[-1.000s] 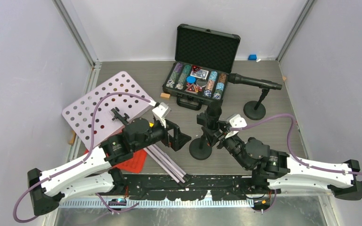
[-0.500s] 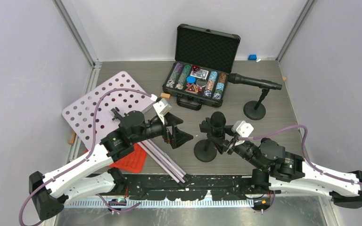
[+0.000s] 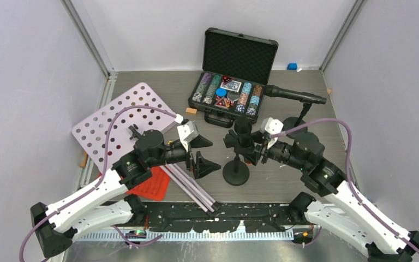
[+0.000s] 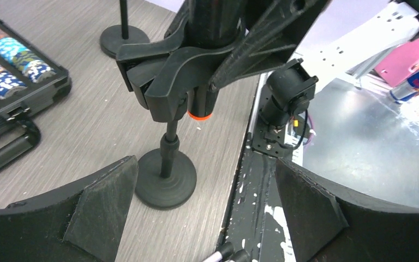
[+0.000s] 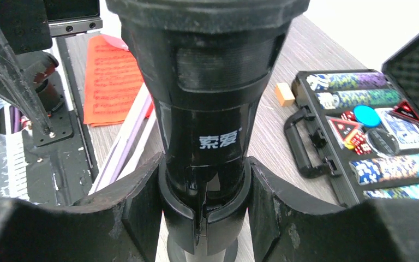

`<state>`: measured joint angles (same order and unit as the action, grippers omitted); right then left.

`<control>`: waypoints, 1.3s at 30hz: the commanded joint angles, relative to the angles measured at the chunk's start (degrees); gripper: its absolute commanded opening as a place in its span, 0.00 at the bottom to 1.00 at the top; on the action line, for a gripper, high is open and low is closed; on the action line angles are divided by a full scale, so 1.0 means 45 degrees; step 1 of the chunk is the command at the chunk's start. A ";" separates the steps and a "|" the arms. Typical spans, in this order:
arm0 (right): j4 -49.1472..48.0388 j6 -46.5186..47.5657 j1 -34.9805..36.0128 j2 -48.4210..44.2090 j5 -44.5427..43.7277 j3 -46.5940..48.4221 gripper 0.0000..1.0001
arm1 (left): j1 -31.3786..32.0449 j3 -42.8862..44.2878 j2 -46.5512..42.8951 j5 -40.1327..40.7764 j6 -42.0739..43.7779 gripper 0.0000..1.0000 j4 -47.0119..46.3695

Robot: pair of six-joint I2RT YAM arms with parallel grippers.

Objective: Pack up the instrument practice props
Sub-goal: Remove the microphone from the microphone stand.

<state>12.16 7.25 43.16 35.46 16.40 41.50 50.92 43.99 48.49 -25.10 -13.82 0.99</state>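
Note:
A black microphone (image 3: 244,131) stands upright in its clip on a round-based pole (image 3: 235,173) in the middle of the table. My right gripper (image 3: 251,147) is shut on it; in the right wrist view its fingers (image 5: 136,207) press both sides of the clip below the microphone body (image 5: 207,109). My left gripper (image 3: 203,154) stands open just left of the pole, its base (image 4: 166,180) showing between the fingers. A second microphone (image 3: 292,94) lies level on its pole at the back right. The white hole-punched music rack (image 3: 117,117) lies at the left, with silver legs (image 3: 193,191) and red pages (image 3: 151,185).
An open black case of poker chips (image 3: 229,93) sits at the back centre. A yellow block (image 3: 191,111) lies by it and a blue block (image 3: 292,66) by the back wall. Grey walls close in left and right. A black rail (image 4: 262,164) runs along the near edge.
My right arm has turned while its gripper keeps hold of the microphone; the stand has shifted only slightly. The left gripper has turned a little toward the pole.

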 commanded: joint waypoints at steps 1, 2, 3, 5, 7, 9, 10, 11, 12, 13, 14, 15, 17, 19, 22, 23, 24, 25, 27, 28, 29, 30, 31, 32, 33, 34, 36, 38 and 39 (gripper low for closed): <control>-0.0820 -0.0395 -0.1758 0.1413 0.4718 0.0379 0.00 | -0.0063 0.0675 -0.0849 0.0984 0.0901 1.00 0.1156; -0.1724 -0.0631 -0.2022 0.1620 0.5404 0.0308 0.00 | -0.0064 0.0733 -0.0970 0.1191 0.1031 1.00 0.1384; -0.2175 -0.1082 -0.2444 0.2034 0.5664 0.0280 0.00 | -0.0065 0.0821 -0.1078 0.1373 0.1157 1.00 0.1620; -0.3474 -0.1390 -0.2740 0.2714 0.6225 0.0453 0.00 | -0.0094 0.1000 -0.1252 0.1589 0.1288 1.00 0.2025; -0.3649 -0.1192 -0.2787 0.3395 0.6729 0.1036 0.00 | -0.0121 0.1114 -0.1380 0.1696 0.1314 1.00 0.2284; -0.3381 -0.0830 -0.2793 0.3937 0.7266 0.1661 0.00 | -0.0123 0.1143 -0.1508 0.1838 0.1300 1.00 0.2420; -0.3267 -0.0522 -0.2793 0.4083 0.7530 0.2069 0.00 | -0.0138 0.1133 -0.1585 0.1922 0.1295 1.00 0.2465; -0.3044 -0.0382 -0.2793 0.4280 0.7616 0.2254 0.00 | -0.0142 0.1125 -0.1718 0.2011 0.1295 1.00 0.2483; -0.2981 -0.0175 -0.2793 0.4398 0.7720 0.2520 0.00 | -0.0143 0.1107 -0.1809 0.2129 0.1295 1.00 0.2492; -0.2968 -0.0131 -0.2793 0.4430 0.7750 0.2616 0.00 | -0.0143 0.1087 -0.1901 0.2198 0.1278 1.00 0.2494; -0.3011 -0.0117 -0.2793 0.4479 0.7807 0.2737 0.00 | -0.0143 0.1066 -0.1990 0.2275 0.1276 1.00 0.2516; -0.3249 -0.0182 -0.2793 0.4501 0.7885 0.2743 0.00 | -0.0143 0.1082 -0.2063 0.2336 0.1290 1.00 0.2578; -0.3970 -0.0577 -0.2784 0.4512 0.7899 0.2565 0.00 | -0.0144 0.1084 -0.2130 0.2398 0.1295 1.00 0.2683; -0.5190 -0.1244 -0.2782 0.4520 0.7776 0.2186 0.00 | -0.0157 0.1084 -0.2179 0.2432 0.1266 1.00 0.2727; -0.7109 -0.2725 -0.2793 0.4692 0.7614 0.1692 0.00 | -0.0160 0.1084 -0.2253 0.2487 0.1183 1.00 0.2748; -0.7789 -0.3056 -0.2793 0.4763 0.7675 0.1632 0.00 | -0.0150 0.1058 -0.2276 0.2519 0.1161 1.00 0.2721; -0.8061 -0.3124 -0.2793 0.4904 0.7718 0.1664 0.00 | -0.0152 0.1032 -0.2343 0.2557 0.1144 1.00 0.2686; -0.8107 -0.3082 -0.2793 0.4986 0.7828 0.1738 0.00 | -0.0150 0.0995 -0.2373 0.2593 0.1139 1.00 0.2655; -0.8002 -0.2568 -0.2793 0.5158 0.7882 0.1829 0.00 | -0.0149 0.0958 -0.2401 0.2656 0.1121 1.00 0.2629; -0.7817 -0.2284 -0.2793 0.5242 0.7870 0.1841 0.00 | -0.0146 0.0939 -0.2404 0.2662 0.1119 1.00 0.2630; -0.7760 -0.1662 -0.2793 0.5273 0.7769 0.1806 0.00 | -0.0159 0.0915 -0.2385 0.2672 0.1104 1.00 0.2631; -0.7805 -0.1401 -0.2803 0.5344 0.7677 0.1761 0.00 | -0.0159 0.0892 -0.2385 0.2669 0.1085 1.00 0.2616; -0.7910 -0.1070 -0.2811 0.5421 0.7559 0.1630 0.00 | -0.0162 0.0875 -0.2383 0.2630 0.1066 1.00 0.2607; -0.8014 -0.0910 -0.2822 0.5459 0.7533 0.1566 0.00 | -0.0162 0.0870 -0.2378 0.2615 0.1061 1.00 0.2610; -0.7985 -0.0561 -0.2815 0.5528 0.7514 0.1469 0.00 | -0.0160 0.0870 -0.2375 0.2579 0.1060 1.00 0.2601; -0.7837 -0.0383 -0.2814 0.5532 0.7514 0.1417 0.00 | -0.0152 0.0870 -0.2367 0.2572 0.1048 1.00 0.2610; -0.7546 0.0101 -0.2823 0.5437 0.7464 0.1144 0.01 | -0.0160 0.0853 -0.2381 0.2571 0.1060 1.00 0.2611; -0.7271 0.0459 -0.2814 0.5090 0.7187 0.0719 0.03 | -0.0147 0.0788 -0.2422 0.2571 0.1041 1.00 0.2571; -0.7223 0.0519 -0.2818 0.4796 0.7044 0.0388 0.05 | -0.0148 0.0750 -0.2436 0.2588 0.1041 1.00 0.2545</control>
<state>-15.42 4.89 30.61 60.93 49.87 45.41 50.50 46.92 38.33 -13.47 -8.78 13.34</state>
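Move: The microphone stands upright in its clip, already in my right hand's grip; its middle is about 5 cm above that hand point. The stand's round base sits straight below, roughly 21 cm down. The open chip case lies some 31 cm ahead and 3 cm left of my right hand, the second microphone about 22 cm ahead and 22 cm right. From my empty left hand the microphone is about 10 cm right, 4 cm ahead and 5 cm up. I keep my right fingers round the clip and microphone and carry them left about 6 cm and forward nearly 5 cm towards the chip case, rising slightly before dipping again, while the wrist turns some 20 degrees counter-clockwise. Meanwhile my left hand, still wide open, draws back left about 5 cm and a little up, turning slightly counter-clockwise. ##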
